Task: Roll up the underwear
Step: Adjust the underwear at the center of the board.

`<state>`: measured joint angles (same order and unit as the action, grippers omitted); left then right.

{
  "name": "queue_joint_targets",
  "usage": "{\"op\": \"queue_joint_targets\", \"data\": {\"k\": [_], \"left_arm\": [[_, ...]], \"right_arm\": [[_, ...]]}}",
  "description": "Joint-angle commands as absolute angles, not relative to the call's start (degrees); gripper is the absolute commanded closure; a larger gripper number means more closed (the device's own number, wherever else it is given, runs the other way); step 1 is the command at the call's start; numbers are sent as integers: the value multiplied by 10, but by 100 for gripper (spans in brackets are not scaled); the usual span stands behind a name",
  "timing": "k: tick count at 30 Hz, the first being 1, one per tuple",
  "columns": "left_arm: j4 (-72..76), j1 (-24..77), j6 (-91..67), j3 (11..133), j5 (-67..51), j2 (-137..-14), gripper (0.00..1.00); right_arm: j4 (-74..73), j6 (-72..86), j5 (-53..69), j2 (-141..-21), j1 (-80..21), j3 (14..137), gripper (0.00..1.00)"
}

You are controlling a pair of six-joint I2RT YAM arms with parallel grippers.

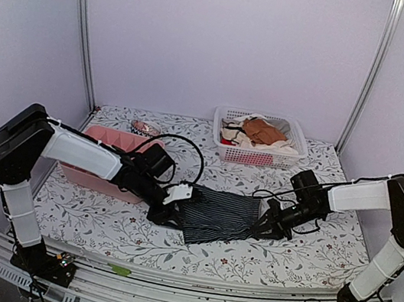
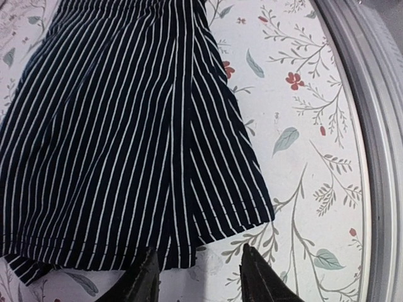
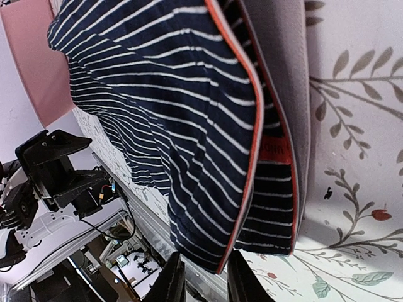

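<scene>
The underwear (image 1: 221, 215), dark navy with thin white stripes, lies spread out on the floral table between my two arms. In the left wrist view its hem (image 2: 126, 245) runs just ahead of my left gripper (image 2: 199, 267). That gripper is open, and only a bit of the hem edge reaches between its tips. My right gripper (image 1: 263, 225) is at the garment's right end. In the right wrist view the red-trimmed waistband corner (image 3: 252, 189) is folded up, and its tip sits between the narrow jaws of the right gripper (image 3: 206, 277).
A white basket (image 1: 256, 159) holding orange-brown and cream garments (image 1: 263, 133) stands at the back. A pink bin (image 1: 112, 134) sits at the left behind my left arm, with a small patterned roll (image 1: 145, 128) behind it. The metal table rail (image 1: 187, 288) runs along the near edge.
</scene>
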<state>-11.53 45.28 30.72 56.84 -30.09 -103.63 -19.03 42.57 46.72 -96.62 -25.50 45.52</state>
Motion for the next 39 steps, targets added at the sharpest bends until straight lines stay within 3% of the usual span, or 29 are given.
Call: {"op": "queue_joint_targets", "data": {"k": [1, 5, 7, 10, 28, 35, 39], "left_arm": [[-105, 466, 332, 559, -288, -1045, 55], [-104, 472, 342, 561, -278, -1053, 55], [-103, 473, 343, 564, -272, -1058, 56], [-101, 474, 344, 564, -267, -1059, 58], [-96, 483, 351, 585, -219, -1096, 71], [-101, 485, 358, 584, -204, -1088, 94], [-134, 484, 368, 592, -232, -1066, 97]], "right_arm": [[-196, 432, 456, -964, -257, 447, 76], [-194, 436, 450, -968, -256, 452, 79], [-197, 437, 446, -966, -256, 456, 91], [-209, 436, 436, -957, -255, 462, 100], [-245, 416, 406, -936, -242, 479, 100], [-250, 411, 405, -936, -242, 482, 100], [-257, 407, 402, -936, -241, 490, 100]]}}
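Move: The left gripper, half open, hangs over the underwear's left hem: the spot it goes for is some 3 cm below and 1 cm ahead, with the near leg corner about 3 cm to its right and 4 cm back. The pink organizer stands roughly 17 cm ahead and 19 cm left of this hand. The right gripper, a little open, has the near end of the waistband at its fingertips, 1 cm below; the underwear's middle is about 10 cm left and 4 cm ahead of it. The right fingers shut first, pinching the near end of the waistband, and then draw it about 1.5 cm to the right, away from the left hand, and keep it held. Meanwhile the left hand sinks about 3 cm onto the underwear's left hem, tilts some 10 degrees, edges about 1 cm forward near the bottom and closes its half-open fingers on the hem at the lengthwise fold, just ahead of the near leg. ##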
